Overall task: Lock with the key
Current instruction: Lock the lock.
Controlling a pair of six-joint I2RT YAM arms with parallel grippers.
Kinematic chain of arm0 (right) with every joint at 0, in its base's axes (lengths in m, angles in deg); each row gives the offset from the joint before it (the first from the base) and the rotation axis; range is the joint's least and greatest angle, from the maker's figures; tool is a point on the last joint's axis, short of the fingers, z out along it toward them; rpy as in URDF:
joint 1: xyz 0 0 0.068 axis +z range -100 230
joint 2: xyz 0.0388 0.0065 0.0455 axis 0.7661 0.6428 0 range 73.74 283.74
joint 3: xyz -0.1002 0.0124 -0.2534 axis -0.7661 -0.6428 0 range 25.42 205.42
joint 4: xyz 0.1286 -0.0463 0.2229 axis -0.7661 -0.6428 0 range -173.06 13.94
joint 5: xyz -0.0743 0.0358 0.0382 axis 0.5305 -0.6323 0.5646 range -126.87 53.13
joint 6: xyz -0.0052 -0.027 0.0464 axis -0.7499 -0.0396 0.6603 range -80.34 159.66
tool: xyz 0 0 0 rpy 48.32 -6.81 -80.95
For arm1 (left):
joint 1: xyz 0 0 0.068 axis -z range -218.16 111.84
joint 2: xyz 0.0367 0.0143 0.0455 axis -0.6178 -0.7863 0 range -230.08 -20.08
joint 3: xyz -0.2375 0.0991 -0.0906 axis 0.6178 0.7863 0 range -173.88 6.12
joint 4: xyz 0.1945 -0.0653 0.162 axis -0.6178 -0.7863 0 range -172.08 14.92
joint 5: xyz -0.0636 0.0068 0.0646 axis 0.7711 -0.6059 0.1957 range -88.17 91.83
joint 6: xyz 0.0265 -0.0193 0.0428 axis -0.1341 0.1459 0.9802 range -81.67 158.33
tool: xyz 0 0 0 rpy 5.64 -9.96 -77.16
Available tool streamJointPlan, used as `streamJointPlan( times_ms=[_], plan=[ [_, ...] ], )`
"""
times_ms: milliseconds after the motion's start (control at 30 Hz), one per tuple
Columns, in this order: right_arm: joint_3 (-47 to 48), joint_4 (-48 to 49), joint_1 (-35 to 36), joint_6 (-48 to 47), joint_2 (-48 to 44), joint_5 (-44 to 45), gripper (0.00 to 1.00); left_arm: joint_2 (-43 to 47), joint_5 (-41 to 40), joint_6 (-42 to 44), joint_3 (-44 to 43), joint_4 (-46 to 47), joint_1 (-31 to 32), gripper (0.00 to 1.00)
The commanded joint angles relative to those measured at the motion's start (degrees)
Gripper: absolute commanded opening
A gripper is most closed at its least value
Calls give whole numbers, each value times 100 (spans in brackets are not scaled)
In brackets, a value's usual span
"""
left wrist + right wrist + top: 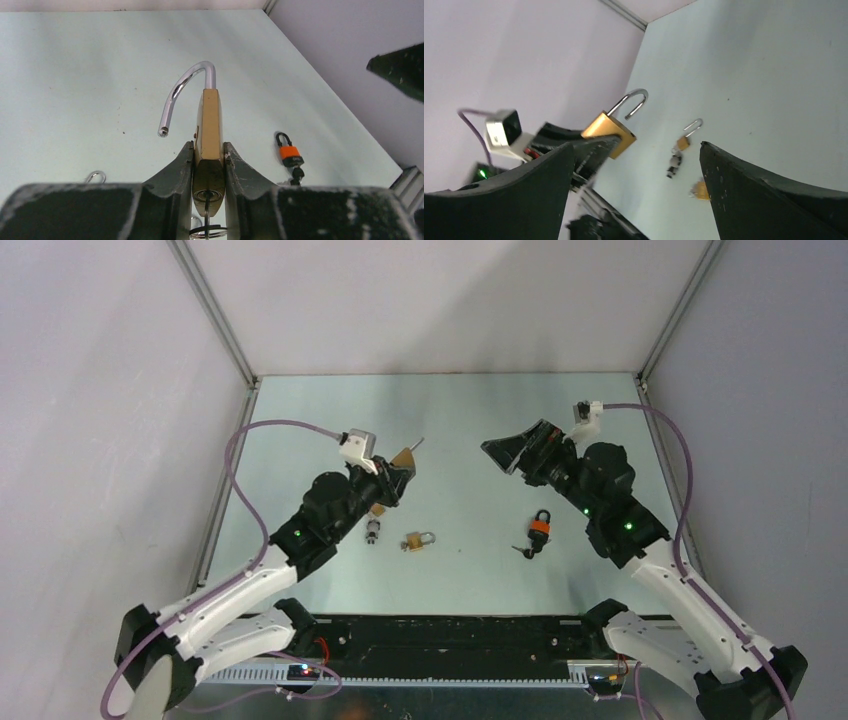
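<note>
My left gripper (398, 472) is shut on the body of a brass padlock (210, 120) and holds it above the table. Its silver shackle (187, 87) is swung open, the free end hanging in the air. A key (207, 200) sits in the keyhole at the lock's bottom, with a ring hanging below it. My right gripper (510, 452) hovers open and empty to the right of the padlock, apart from it. In the right wrist view the held padlock (610, 132) shows between the fingers of the open right gripper (636, 146).
An orange padlock (541, 528) with a dark key (527, 550) lies on the table below my right arm. A small brass padlock (418, 540) and another small lock with keys (374, 530) lie near the middle front. Enclosure walls stand on three sides.
</note>
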Motion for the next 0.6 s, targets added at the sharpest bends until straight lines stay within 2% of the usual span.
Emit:
streamJointPlan(
  times_ms=[0, 67, 200, 300, 567],
  plan=[
    [7, 103, -150, -2263, -309, -1067, 99, 548, 833, 475, -431, -215, -71, 0],
    [8, 231, -182, -2827, -348, -1870, 99, 656, 1241, 611, -580, -521, -67, 0],
    [4, 608, -152, -3776, -348, -2752, 100, 684, 2335, 832, -731, -795, -71, 0],
    [4, 788, -168, -4142, -372, -2892, 100, 588, 2940, 882, -761, -818, -73, 0],
    [3, 521, -224, -4801, -455, -3276, 99, 566, 3600, 1183, -928, -1062, -73, 0]
  ],
)
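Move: The left hand still pinches the open brass padlock, key in its base. The padlock body sits about 2 cm ahead and 1 cm right of that hand. The open, empty right gripper is roughly 19 cm to the left hand's right, nearly level fore-aft and 8 cm higher. From the right hand, the padlock lies some 17 cm left, 3 cm ahead and 8 cm below. On the table, the small padlock is 6 cm back and 1 cm right of the left hand, 24 cm below it. The left hand draws the brass padlock back about 8 cm and some 3 cm to the right at a steady height, swinging some 30 degrees clockwise so the open shackle turns from pointing out over the table to facing the right gripper, its grip unchanged. Meanwhile the empty right hand backs off too, rising and easing left a little, and stays wide open as it swings counter-clockwise to point mostly left and rolls, left side down, towards the padlock without touching it. ##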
